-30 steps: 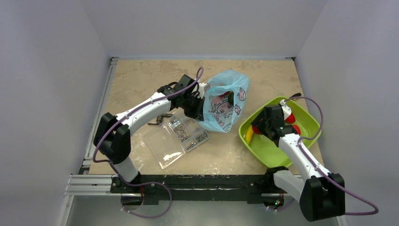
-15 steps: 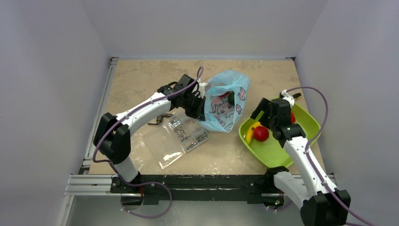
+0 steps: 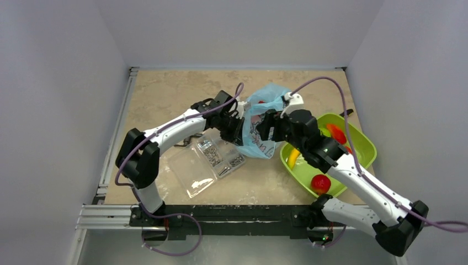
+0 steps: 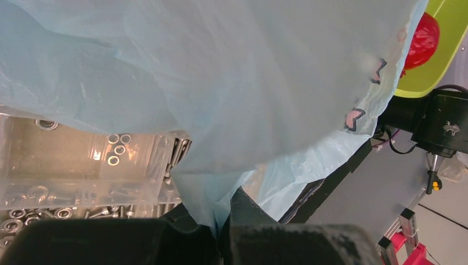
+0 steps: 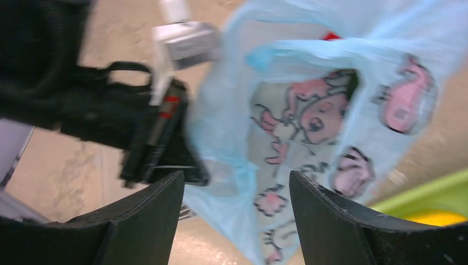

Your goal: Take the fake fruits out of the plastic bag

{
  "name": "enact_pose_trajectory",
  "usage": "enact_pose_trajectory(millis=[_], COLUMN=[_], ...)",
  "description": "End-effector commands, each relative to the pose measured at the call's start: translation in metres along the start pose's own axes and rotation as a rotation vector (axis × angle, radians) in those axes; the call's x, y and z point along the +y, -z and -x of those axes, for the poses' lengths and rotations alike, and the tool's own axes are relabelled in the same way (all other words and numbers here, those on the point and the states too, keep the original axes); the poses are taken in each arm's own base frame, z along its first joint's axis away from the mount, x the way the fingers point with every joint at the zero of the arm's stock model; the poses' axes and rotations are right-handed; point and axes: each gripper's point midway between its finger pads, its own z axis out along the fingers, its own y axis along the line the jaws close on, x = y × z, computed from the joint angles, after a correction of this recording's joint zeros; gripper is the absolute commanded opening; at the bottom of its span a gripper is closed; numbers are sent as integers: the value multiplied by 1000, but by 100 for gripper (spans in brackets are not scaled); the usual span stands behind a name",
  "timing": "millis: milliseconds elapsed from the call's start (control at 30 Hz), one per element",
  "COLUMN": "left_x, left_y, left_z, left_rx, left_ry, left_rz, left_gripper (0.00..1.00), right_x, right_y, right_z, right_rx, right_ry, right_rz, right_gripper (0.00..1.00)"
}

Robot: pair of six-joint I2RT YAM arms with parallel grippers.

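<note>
The light-blue plastic bag with pink cartoon print hangs by its left edge from my left gripper, which is shut on a fold of it. My right gripper stands open just in front of the bag's mouth, with nothing between its fingers. A small red bit shows at the bag's top. In the lime-green tray lie a red fruit, a yellow banana and an orange-red piece.
A clear compartment box of screws and washers sits right under the bag's left side, its lid open toward the near edge. The tray stands just right of the bag.
My right arm has swung left from the tray to the bag's mouth. The red fruit moved to the tray's near end. The left gripper kept its hold.
</note>
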Motion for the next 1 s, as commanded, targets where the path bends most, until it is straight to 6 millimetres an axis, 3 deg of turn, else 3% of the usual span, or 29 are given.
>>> enact_pose_trajectory(millis=[0, 67, 133, 233, 333, 533, 800, 967], left_x=[-13, -12, -12, -10, -12, -16, -17, -19], left_y=[-5, -5, -3, 0, 2, 5, 6, 9], left_z=[8, 8, 9, 9, 11, 11, 11, 12], left_rx=[-7, -8, -15, -22, -30, -35, -40, -46], left_ry=[-13, -14, -21, -30, -33, -35, -35, -38], left_rz=[-35, -28, -20, -8, -9, -22, -28, -31], left_gripper=[0, 0, 0, 0, 0, 0, 0, 0], right_x=[52, 60, 60, 48, 37, 2, -37, -68], right_y=[-11, -22, -33, -51, -72, -103, -147, -165], right_z=[13, 9, 9, 6, -9, -29, -26, -24], right_rx=[-62, -59, -76, -87, -50, -56, -52, -17], right_ry=[136, 134, 107, 134, 189, 231, 394, 402], right_rz=[79, 94, 79, -1, -66, -236, -478, -562], right_gripper=[69, 68, 61, 49, 41, 39, 39, 38])
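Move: The red fruit in the bag lies about 18 cm ahead of the right hand, 6 cm to its left and 21 cm below. The dark green fruit sits some 4 cm right of the red one and 3 cm nearer. The banana in the tray is about 3 cm back, 7 cm right and 22 cm below the right hand. From the left gripper, the red fruit lies about 19 cm ahead, 9 cm right and 9 cm below. Swing the right gripper about 7 cm left across the bag, then dive it forward and down, some 14 cm lower, easing back right as it heads into the bag's mouth towards the red fruit. Roll its left side down about 35 degrees and narrow the fingers to roughly half their gap. Keep the bag pinched in the shut left gripper, sinking it only about 1 cm. ##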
